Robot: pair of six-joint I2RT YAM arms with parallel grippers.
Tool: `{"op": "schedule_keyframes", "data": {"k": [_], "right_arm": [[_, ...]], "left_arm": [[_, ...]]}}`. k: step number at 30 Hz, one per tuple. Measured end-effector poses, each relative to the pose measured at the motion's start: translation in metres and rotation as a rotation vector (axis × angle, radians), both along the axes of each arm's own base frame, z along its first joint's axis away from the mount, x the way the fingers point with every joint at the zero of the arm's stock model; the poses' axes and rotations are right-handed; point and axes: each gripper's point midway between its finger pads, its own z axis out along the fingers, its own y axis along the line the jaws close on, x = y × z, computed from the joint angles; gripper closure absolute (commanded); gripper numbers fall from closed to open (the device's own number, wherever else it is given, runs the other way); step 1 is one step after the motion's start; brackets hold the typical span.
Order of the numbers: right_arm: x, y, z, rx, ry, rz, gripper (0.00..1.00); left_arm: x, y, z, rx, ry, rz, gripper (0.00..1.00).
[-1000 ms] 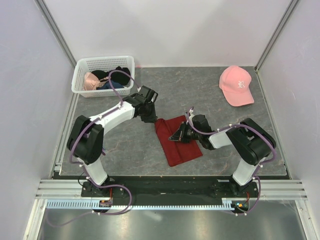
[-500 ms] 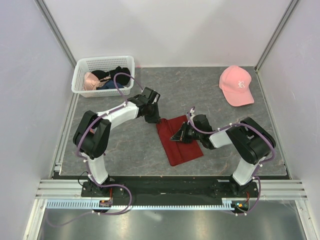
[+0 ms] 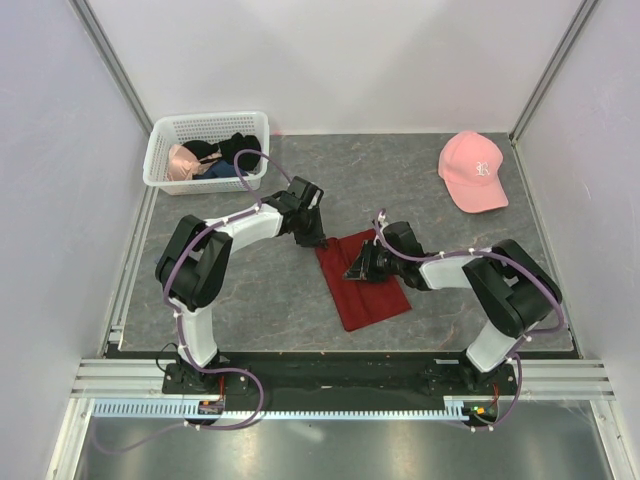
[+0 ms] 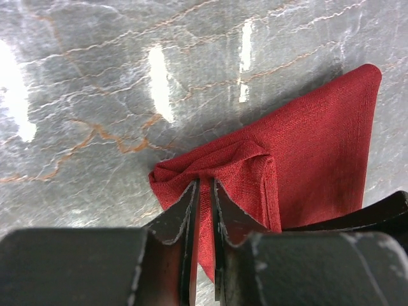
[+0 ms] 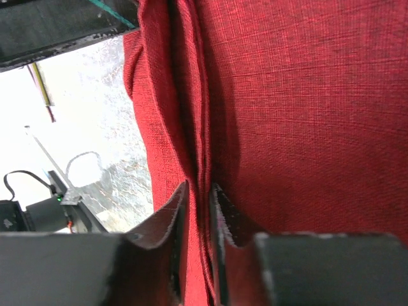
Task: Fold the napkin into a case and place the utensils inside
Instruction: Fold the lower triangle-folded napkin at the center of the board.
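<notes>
The dark red napkin (image 3: 375, 295) lies folded as a slanted rectangle in the middle of the grey mat, more a flat packet than a finished case. My left gripper (image 3: 318, 240) is at its far left corner. In the left wrist view the napkin (image 4: 319, 146) bunches up at that corner, and the left gripper (image 4: 205, 182) is shut on a pinched ridge of it. My right gripper (image 3: 355, 272) rests on the napkin's left half. In the right wrist view a raised fold of the napkin (image 5: 306, 95) runs between the right gripper's (image 5: 199, 186) slightly parted jaws. A utensil's thin handle shows at the left of the right wrist view.
A white basket (image 3: 160, 160) with pink and black garments stands at the far left corner. A pink cap (image 3: 472, 170) lies at the far right. White walls close in the mat on three sides. The two grippers work close together over the napkin.
My left gripper has moved right onto the napkin's far corner and narrowed onto the cloth. The right gripper's jaws have parted a little on the fold, and the right arm has shifted a little.
</notes>
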Motion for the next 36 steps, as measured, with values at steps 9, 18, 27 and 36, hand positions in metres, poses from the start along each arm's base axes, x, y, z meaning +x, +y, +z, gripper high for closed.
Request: {"op": "schedule_keyframes", "data": {"k": [9,18,27,36], "right_arm": [[-0.002,-0.014,0.009,-0.098,-0.032,0.021,0.45],[0.008,-0.019,0.042,-0.234,-0.145,0.062,0.44],[-0.028,0.007,0.041,-0.167,-0.102,0.184,0.55],[-0.053,-0.021,0.032,-0.236,-0.064,0.173,0.42]], "left_arm": [[0.001,-0.007,0.003,-0.038,-0.004,-0.019,0.85],[-0.004,-0.008,-0.003,-0.058,0.005,-0.031,0.85],[-0.003,-0.01,-0.003,-0.068,0.002,-0.034,0.85],[-0.003,-0.012,-0.002,-0.078,0.001,-0.039,0.85]]}}
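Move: The flap's near end, where the right hand is heading, lies about 10 cm back and 3 cm right of that hand, a couple of centimetres below it; from the left hand it is some 17 cm back and 8 cm right. The napkin's near right corner is about 7 cm back and 13 cm right of the right hand, its far right corner 9 cm ahead and 5 cm right. The far left corner sits right under the left fingertips. The right fingers, already loosening around the flap's standing edge, open wide and come free of it, lifting about 4 cm with a little drift right while the wrist tips them more steeply down by some 15 degrees. Staying open, the hand then heads back about 5 cm towards the flap's near end. The left hand keeps its nearly shut fingertips on the far left corner, drifting about 1 cm right. ##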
